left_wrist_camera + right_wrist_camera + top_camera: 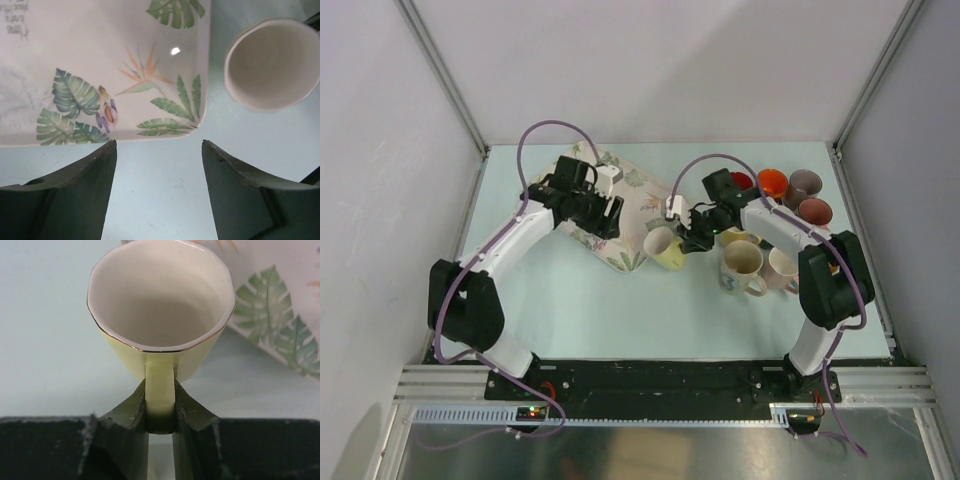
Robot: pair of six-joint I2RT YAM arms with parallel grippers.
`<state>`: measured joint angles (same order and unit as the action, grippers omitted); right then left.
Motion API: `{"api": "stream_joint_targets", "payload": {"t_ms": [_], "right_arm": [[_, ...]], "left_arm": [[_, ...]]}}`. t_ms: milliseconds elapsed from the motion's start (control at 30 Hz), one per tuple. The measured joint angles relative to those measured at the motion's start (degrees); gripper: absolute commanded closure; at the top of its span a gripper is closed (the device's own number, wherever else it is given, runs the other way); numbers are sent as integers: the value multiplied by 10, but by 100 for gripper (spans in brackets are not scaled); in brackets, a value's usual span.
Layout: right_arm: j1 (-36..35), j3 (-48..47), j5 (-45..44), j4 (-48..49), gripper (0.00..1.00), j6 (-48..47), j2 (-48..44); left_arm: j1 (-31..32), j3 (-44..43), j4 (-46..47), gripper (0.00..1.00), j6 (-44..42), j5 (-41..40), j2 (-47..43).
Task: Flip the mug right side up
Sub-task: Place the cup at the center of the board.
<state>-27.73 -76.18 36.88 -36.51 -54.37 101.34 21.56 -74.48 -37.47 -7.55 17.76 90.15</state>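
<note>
The pale yellow mug [665,247] with a white inside and a gold rim is just off the near right corner of the leaf-print tray [630,180]. It is tilted, its mouth showing from above. My right gripper [695,240] is shut on the mug's handle [160,390], and the right wrist view looks into the mug [160,305]. My left gripper [605,215] hovers open over the tray's near edge, nothing between its fingers [95,190]. In the left wrist view the mug [272,65] is at the upper right, apart from the left gripper [159,142].
A cluster of upright mugs stands on the right: red [742,181], orange [772,183], two brown [805,182], cream [742,262] and pink [782,265]. The tray [90,40] takes up the back middle. White walls enclose the table.
</note>
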Motion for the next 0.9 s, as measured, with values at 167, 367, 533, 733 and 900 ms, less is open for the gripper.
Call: {"api": "stream_joint_targets", "payload": {"t_ms": [167, 367, 533, 733, 900], "right_arm": [[34, 24, 5, 8, 100, 12, -4], [61, 32, 14, 10, 100, 14, -8], [81, 38, 15, 10, 94, 12, -13], [92, 41, 14, 3, 66, 1, -17], [96, 43, 10, 0, 50, -3, -34]], "left_arm": [[-18, -5, -1, 29, 16, -7, 3], [-19, -8, -3, 30, 17, -7, 5], [-19, -8, -5, 30, 17, -6, 5], [-19, -8, -5, 30, 17, -6, 5], [-19, -8, -5, 30, 17, -6, 5]]}}
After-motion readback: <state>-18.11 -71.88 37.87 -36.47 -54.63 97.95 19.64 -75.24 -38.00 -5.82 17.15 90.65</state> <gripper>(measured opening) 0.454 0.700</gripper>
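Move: The yellow mug hangs by its handle in the right hand, its middle about 5 cm to the hand's left and 1 cm back. The clear spot where it is set lies roughly 5 cm below this hand and 1 cm ahead. The flowered mug stands some 12 cm right and 5 back, the other yellow mug about 11 right and 3 ahead. From the left hand that spot lies about 17 cm right, 2 back and 10 below. Rightward about 6 cm, and some 2 cm forward, the right hand carries the yellow mug by its pinched handle away from the tray's near corner, sinking 1 cm at first, then slowing as the wrist turns roughly 10 degrees clockwise. At the end the fingers open around the handle as the hand begins to rise. The open left hand eases slightly left and forward, then stays. ##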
